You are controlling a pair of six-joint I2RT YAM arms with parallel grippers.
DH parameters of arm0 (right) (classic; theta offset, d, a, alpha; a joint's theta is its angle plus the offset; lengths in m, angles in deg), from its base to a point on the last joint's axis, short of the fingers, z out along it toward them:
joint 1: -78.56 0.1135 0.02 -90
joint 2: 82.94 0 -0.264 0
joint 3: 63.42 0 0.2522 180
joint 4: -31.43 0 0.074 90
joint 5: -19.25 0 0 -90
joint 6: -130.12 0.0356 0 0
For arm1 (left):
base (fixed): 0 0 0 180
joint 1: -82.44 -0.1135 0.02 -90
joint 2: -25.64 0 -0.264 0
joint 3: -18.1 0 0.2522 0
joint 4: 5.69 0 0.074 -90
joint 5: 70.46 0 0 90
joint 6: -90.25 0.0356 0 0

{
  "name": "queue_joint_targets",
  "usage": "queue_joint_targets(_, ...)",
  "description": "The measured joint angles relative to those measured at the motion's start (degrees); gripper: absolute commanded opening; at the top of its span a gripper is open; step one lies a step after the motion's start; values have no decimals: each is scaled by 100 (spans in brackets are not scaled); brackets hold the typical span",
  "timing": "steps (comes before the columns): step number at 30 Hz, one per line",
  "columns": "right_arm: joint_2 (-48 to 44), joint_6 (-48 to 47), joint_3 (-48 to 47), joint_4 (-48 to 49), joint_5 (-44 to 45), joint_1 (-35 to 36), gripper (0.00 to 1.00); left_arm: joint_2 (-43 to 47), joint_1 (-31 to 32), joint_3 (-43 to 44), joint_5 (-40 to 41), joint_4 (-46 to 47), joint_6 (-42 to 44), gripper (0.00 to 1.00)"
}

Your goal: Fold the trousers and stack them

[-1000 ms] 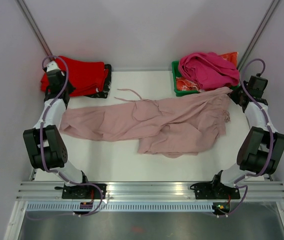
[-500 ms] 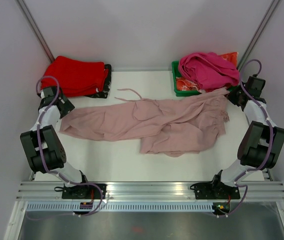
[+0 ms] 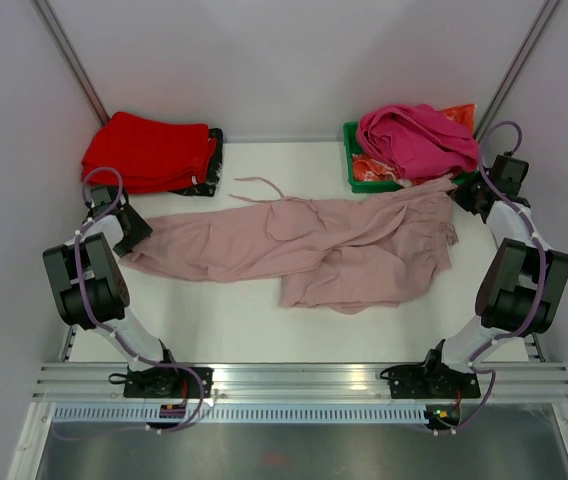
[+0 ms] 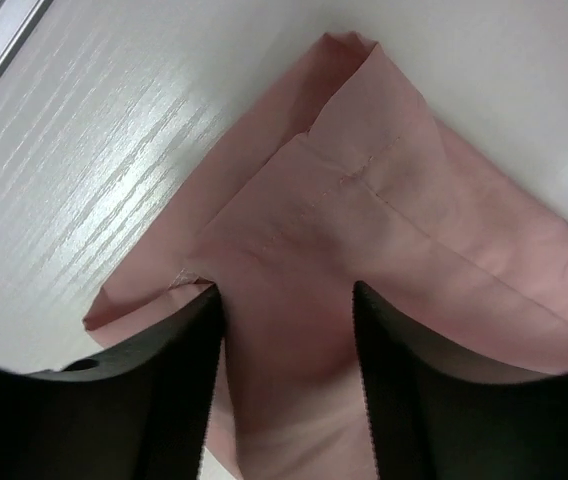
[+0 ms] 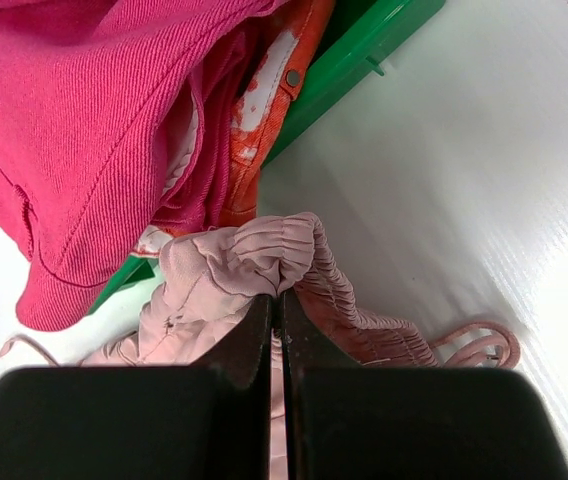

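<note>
The pale pink trousers [image 3: 304,245] lie spread across the table, waist to the right and one leg stretched to the left. My left gripper [image 3: 132,232] is at that leg's hem end. In the left wrist view the left gripper [image 4: 286,290] stands open, its dark fingers [image 4: 189,350] astride the hem fabric [image 4: 364,200]. My right gripper [image 3: 464,190] is at the waist end. Seen from the right wrist, the right gripper [image 5: 279,295] is shut on the gathered waistband [image 5: 254,260]. A pink drawstring [image 5: 474,345] loops on the table beside it.
A stack of red folded garments [image 3: 149,150] sits at the back left. A green bin [image 3: 364,175] at the back right holds a magenta garment [image 3: 414,135] that overhangs it, close to my right gripper. Another drawstring cord [image 3: 254,185] trails toward the back.
My left arm has come away from the red stack toward the near side, down onto the leg hem, and its jaws have opened. The right gripper has shifted slightly, still gripping the waistband.
</note>
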Motion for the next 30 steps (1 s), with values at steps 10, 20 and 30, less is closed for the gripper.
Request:
queue_joint_targets(10, 103, 7, 0, 9, 4, 0, 0, -105, -2, 7, -138, 492, 138, 2)
queue_joint_targets(20, 105, -2, -140, 9, 4, 0, 0, 754, -2, 533, -37, 962, 417, 2)
queue_joint_targets(30, 188, 28, -179, 341, -96, 0, 0, 688, -2, 866, -144, 1749, 741, 2)
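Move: The open left hand is down at the trousers' left end; the cloth near the leg hem lies between its fingers, about 1 cm ahead, level sideways and 1 cm below. The red stack's middle is some 24 cm ahead of this hand, 4 cm to its right and 2 cm above. From the right hand, which already holds the ribbed edge at the other end, that leg end lies roughly 92 cm left, 11 cm back and 11 cm below. The left fingers close from mostly open to shut on the cloth beside the leg hem while the hand slides 1 to 2 cm forward close to the table, then the hand lifts steeply, rising some 18 cm before sinking back about 2, and carries the pinched end roughly 9 cm forward and 3 or 4 cm left in all, towards the red stack, with the fingertips swinging up and forward by about 30 degrees. The right hand keeps its pinch on the ribbed edge at the far end, dipping just under 1 cm, then easing up and forward to finish nearly 2 cm farther out. ##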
